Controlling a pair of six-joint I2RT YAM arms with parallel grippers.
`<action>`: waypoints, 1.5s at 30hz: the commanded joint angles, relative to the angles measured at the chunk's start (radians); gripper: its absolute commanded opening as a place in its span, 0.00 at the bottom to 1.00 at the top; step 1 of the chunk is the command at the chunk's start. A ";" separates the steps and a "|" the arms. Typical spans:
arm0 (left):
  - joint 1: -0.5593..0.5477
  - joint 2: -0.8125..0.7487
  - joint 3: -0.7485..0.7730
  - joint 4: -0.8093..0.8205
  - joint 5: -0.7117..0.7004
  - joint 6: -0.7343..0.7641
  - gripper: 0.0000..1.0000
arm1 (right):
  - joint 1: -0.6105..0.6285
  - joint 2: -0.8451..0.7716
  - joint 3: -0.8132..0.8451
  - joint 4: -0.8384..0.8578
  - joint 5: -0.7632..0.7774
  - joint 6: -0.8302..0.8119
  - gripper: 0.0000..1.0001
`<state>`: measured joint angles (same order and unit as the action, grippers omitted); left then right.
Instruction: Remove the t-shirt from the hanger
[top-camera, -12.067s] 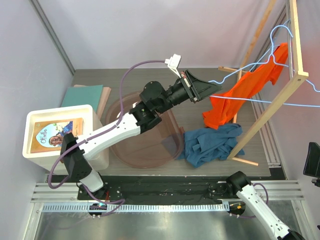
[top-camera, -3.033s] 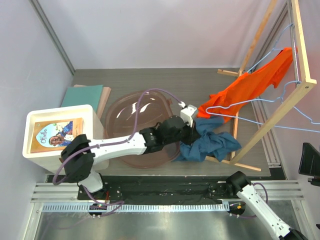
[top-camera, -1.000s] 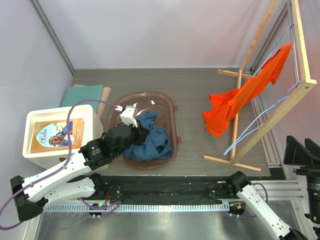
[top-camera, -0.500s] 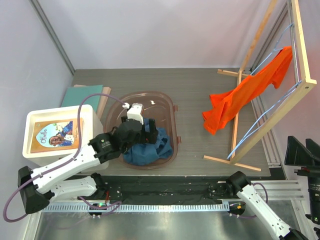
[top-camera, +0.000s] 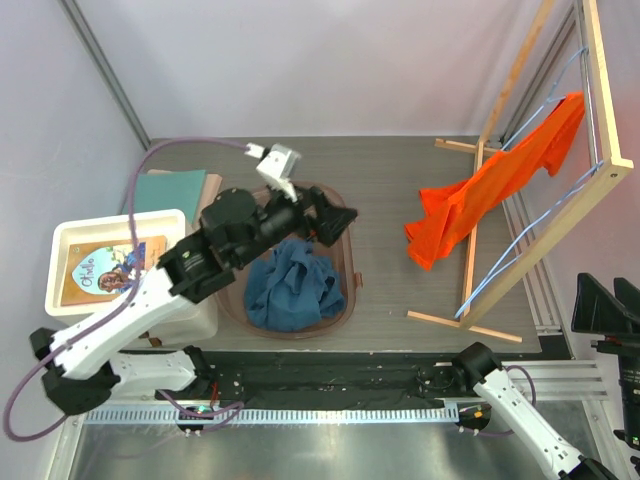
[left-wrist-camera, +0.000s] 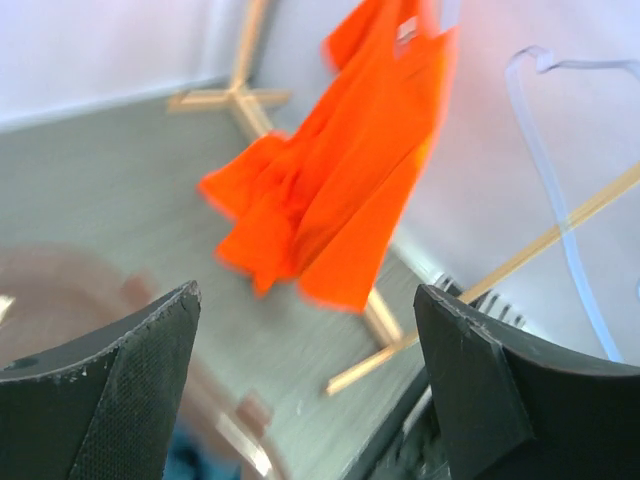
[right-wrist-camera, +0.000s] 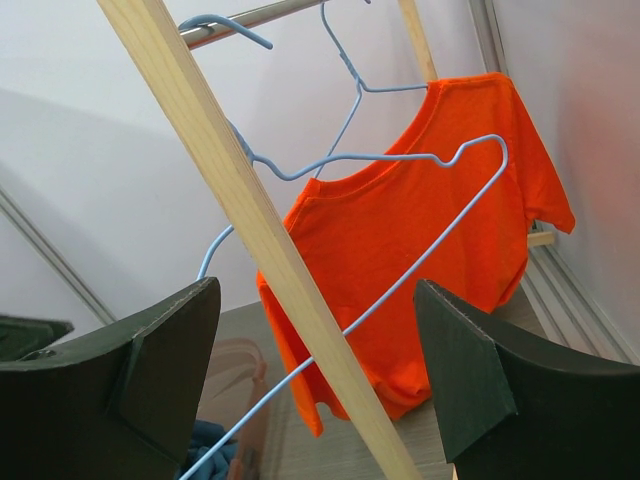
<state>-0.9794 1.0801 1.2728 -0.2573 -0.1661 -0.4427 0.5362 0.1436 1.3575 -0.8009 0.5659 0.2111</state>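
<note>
An orange t-shirt (top-camera: 487, 190) hangs on a light blue wire hanger (right-wrist-camera: 349, 72) from the wooden rack (top-camera: 560, 196) at the right. It also shows in the left wrist view (left-wrist-camera: 340, 170) and the right wrist view (right-wrist-camera: 420, 250). A blue t-shirt (top-camera: 291, 290) lies crumpled in the brown basin (top-camera: 352, 268). My left gripper (top-camera: 338, 222) is open and empty, raised over the basin's far right rim and facing the rack (left-wrist-camera: 305, 300). My right gripper (top-camera: 603, 306) is open and empty at the right edge, just outside the rack (right-wrist-camera: 317, 290).
An empty blue hanger (right-wrist-camera: 470, 152) hangs in front of the orange shirt, beside the slanted rack bar (right-wrist-camera: 250, 225). Another bare hanger wire (top-camera: 512, 262) droops off the rack. A white box (top-camera: 66, 236) holding a book and a teal book (top-camera: 176, 188) sit at the left.
My left gripper carried the blue t-shirt from the floor by the rack into the basin, let it go, and has now risen toward the back right. The right gripper has barely moved.
</note>
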 joint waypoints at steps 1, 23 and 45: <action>0.001 0.203 0.194 0.217 0.247 0.124 0.85 | 0.007 -0.004 0.000 0.026 -0.023 -0.021 0.83; -0.002 1.023 0.823 0.673 0.501 -0.129 0.65 | 0.008 -0.032 0.015 0.008 -0.008 -0.010 0.83; -0.013 1.110 0.991 0.480 0.490 -0.390 0.06 | 0.016 -0.055 0.000 -0.006 0.005 0.011 0.83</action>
<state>-1.0092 2.2017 2.2047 0.1886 0.2810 -0.6994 0.5476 0.0956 1.3609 -0.8120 0.5606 0.2157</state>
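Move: The orange t-shirt on its hanger is my left hand's target: its middle is some 36 cm to the right, about 9 cm ahead and 8 cm lower. The empty blue hanger is roughly 34 cm to this hand's right, 3 cm back and about level in height. The blue t-shirt is down in the bin, about 10 cm left, level fore and aft, 35 cm below. From my right hand the orange t-shirt is about 25 cm ahead, 3 cm right and 14 cm lower. I sweep my open left hand about 30 cm right and a little forward, away from the bin to the orange t-shirt, rising 5 cm early and easing back down. The wrist swings clockwise nearly 30 degrees and rolls its left side down. As the hand slows I close the fingers, pinching the cloth at the shirt's near shoulder, by the collar. ##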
